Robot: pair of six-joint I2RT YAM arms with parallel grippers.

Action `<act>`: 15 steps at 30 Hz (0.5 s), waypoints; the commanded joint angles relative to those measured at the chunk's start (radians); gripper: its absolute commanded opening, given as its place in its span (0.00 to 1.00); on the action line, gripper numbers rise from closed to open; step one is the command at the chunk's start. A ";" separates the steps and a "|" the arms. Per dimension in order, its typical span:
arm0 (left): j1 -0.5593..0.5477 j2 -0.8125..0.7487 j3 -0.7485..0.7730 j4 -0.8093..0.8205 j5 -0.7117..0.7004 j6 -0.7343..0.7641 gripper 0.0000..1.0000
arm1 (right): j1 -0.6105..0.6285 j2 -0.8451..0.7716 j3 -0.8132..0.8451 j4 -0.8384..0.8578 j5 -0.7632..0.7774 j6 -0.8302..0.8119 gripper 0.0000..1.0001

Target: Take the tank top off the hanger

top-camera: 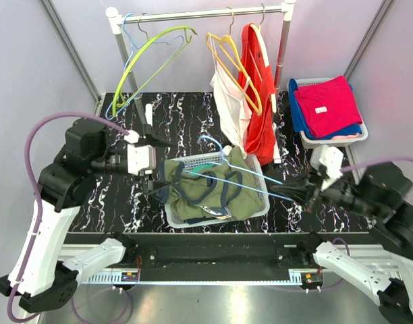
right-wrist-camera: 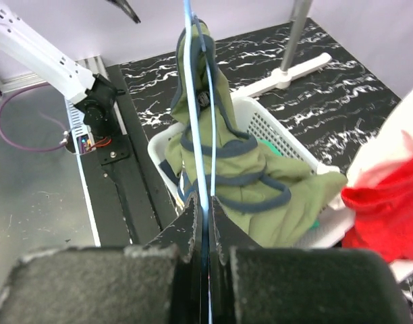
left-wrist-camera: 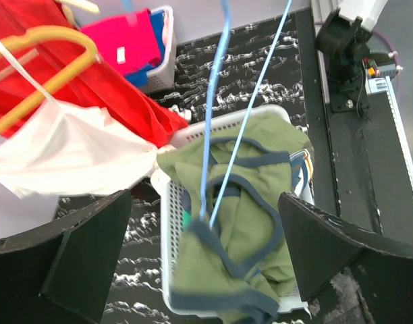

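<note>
The olive tank top (top-camera: 213,196) with navy trim lies bunched in a white basket (top-camera: 255,160) at the table's middle. It still hangs partly over a thin blue hanger (top-camera: 240,185). My right gripper (top-camera: 292,187) is shut on the hanger's wire (right-wrist-camera: 195,101) and holds it slanted over the basket; its jaws meet on the wire (right-wrist-camera: 205,217). My left gripper (top-camera: 154,183) stands at the basket's left end, wide open (left-wrist-camera: 203,250). A blurred fold of the tank top (left-wrist-camera: 247,223) hangs loose between its fingers (left-wrist-camera: 65,260), with the hanger (left-wrist-camera: 209,135) above it.
A clothes rack (top-camera: 200,13) stands at the back with a green hanger (top-camera: 152,47), a yellow hanger (top-camera: 237,64), a white garment (top-camera: 228,108) and a red one (top-camera: 260,115). A second basket (top-camera: 328,138) at the right holds folded pink and blue clothes.
</note>
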 commanded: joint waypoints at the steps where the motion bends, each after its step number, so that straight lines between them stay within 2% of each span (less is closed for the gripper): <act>1: 0.008 -0.069 -0.105 0.037 -0.058 0.031 0.98 | 0.001 -0.077 0.019 -0.094 0.108 0.040 0.00; 7: 0.011 -0.123 -0.286 0.068 -0.079 0.044 0.95 | 0.001 -0.132 0.038 -0.199 0.130 0.064 0.00; 12: 0.014 -0.108 -0.387 0.117 -0.064 0.032 0.76 | 0.000 -0.123 0.079 -0.261 0.145 0.073 0.00; 15: 0.014 -0.104 -0.433 0.158 -0.041 -0.015 0.68 | 0.001 -0.112 0.110 -0.292 0.164 0.067 0.00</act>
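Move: The tank top's raised near end hangs about 14 cm below my open left hand, some 2 cm back and barely to its right. The basket under the garment is centred roughly 11 cm right, 2 cm back and 31 cm below that hand; the white garment on the rack hangs some 15 cm ahead, 15 cm right and 12 cm below it. From my right hand, shut on the blue hanger, the tank top's middle lies about 16 cm left, 2 cm ahead and 27 cm below. I drop my left hand about 11 cm, almost straight down onto the tank top's raised near end, tipping its fingers slightly downward and starting to close them only late, so they stay mostly open around the hem. Meanwhile my right hand keeps its pinch on the blue hanger and draws it right and back some 6 cm, away from the garment, sinking a little as it slows. ##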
